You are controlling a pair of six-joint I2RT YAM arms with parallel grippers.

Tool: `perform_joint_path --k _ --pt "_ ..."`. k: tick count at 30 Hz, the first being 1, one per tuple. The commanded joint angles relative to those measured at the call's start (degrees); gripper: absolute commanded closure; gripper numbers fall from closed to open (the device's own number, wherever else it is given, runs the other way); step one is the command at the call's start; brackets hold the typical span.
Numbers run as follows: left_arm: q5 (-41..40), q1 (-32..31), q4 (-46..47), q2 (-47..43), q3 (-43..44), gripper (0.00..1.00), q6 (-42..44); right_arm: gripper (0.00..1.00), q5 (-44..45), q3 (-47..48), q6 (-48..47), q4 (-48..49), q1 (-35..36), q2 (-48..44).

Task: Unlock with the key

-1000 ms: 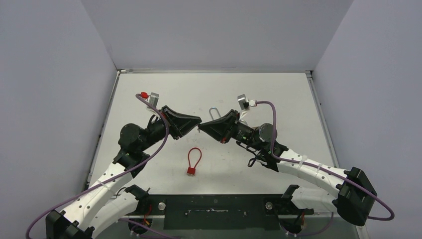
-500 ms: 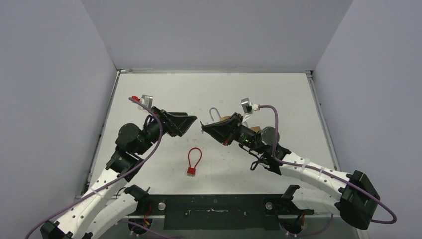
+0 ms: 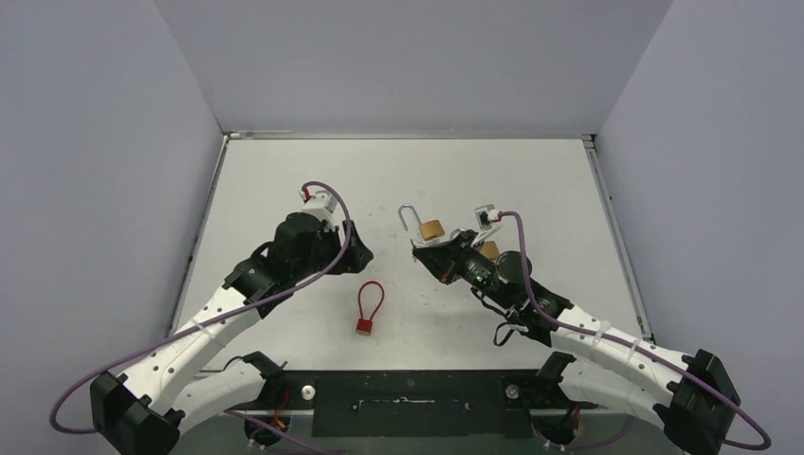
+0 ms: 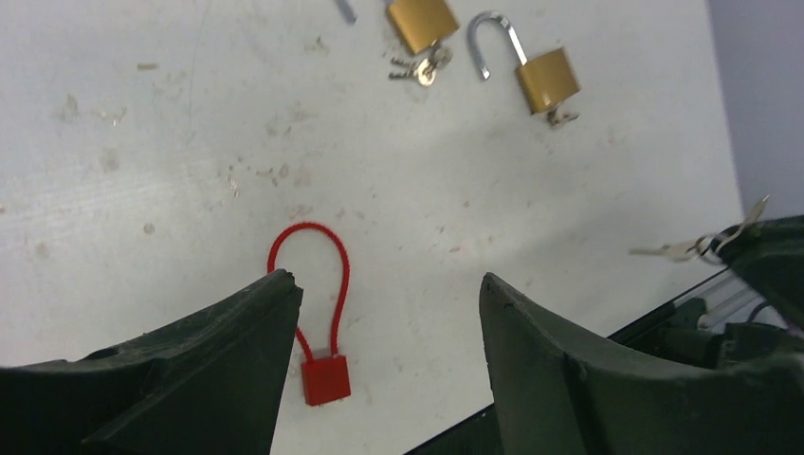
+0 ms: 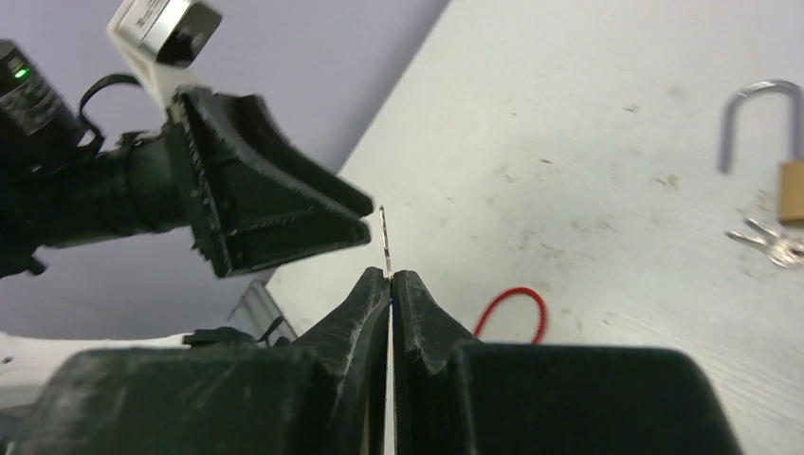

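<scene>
A small silver key (image 5: 384, 237) sticks out from the tips of my right gripper (image 5: 391, 275), which is shut on it; its ring and spare keys (image 4: 697, 248) dangle beside the fingers. My left gripper (image 4: 389, 284) is open and empty, hovering above a red padlock (image 4: 325, 377) with a red cable loop (image 3: 370, 294). In the overhead view the left gripper (image 3: 360, 253) and right gripper (image 3: 419, 248) stand a short way apart. A brass padlock (image 3: 432, 228) with its steel shackle swung open lies just beyond the right gripper.
A second brass padlock (image 4: 548, 78) with an open shackle lies beside the first, partly hidden under the right arm in the overhead view. A small bunch of keys (image 4: 422, 68) rests by the first padlock. The table's near edge carries a black rail (image 3: 408, 403).
The two grippers met tip to tip a second ago. My left gripper has opened, drawn back and tilted down over the red padlock. The right gripper kept the key and sank to the right.
</scene>
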Motion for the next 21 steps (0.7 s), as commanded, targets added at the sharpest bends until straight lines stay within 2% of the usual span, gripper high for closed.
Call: perform_joint_path --k 1,6,10,16,21 --pt "-7.11 -6.26 -7.41 1.79 -1.94 0.33 -0.83 1.00 11.34 -1.71 0.01 -10.58 -1.16 -3.84" --pt "-10.33 -14.37 -6.99 7.55 -4.98 0.33 -5.76 1.00 12.59 -3.84 2.25 -14.54 -2.92 -5.31" --pt "-11.60 -17.15 -7.29 10.82 -6.61 0.36 -9.54 1.00 12.54 -4.82 2.75 -15.78 -3.57 -6.22" --pt "-10.68 -19.02 -3.69 10.81 -12.45 0.27 -13.48 1.00 11.24 -5.56 2.37 -19.27 -3.97 -7.61" --pt "-9.83 -19.36 -1.49 13.81 -13.75 0.32 -15.68 1.00 9.71 -7.98 2.70 -20.36 -4.21 -12.01"
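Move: Below the open left hand, about 10 cm back and roughly 1 cm to its left, lies the body of the red lock, some 20 cm down; its red cable loop reaches forward from it. On the same table, the padlock with keys is about 16 cm ahead of this hand and 17 cm to its right, the other padlock 11 cm ahead and 28 cm right. For the right hand, which holds a key, the red lock is about 5 cm back, 12 cm left and 24 cm down. Swooping down about 17 cm and back some 10 cm, the left hand comes close over the body of the red lock, tilting about 30 degrees so its open fingers point steeply at the table. The right hand keeps its key pinched and sinks about 9 cm while drawing some 6 cm to the right, its tips dipping and turning slightly clockwise. ##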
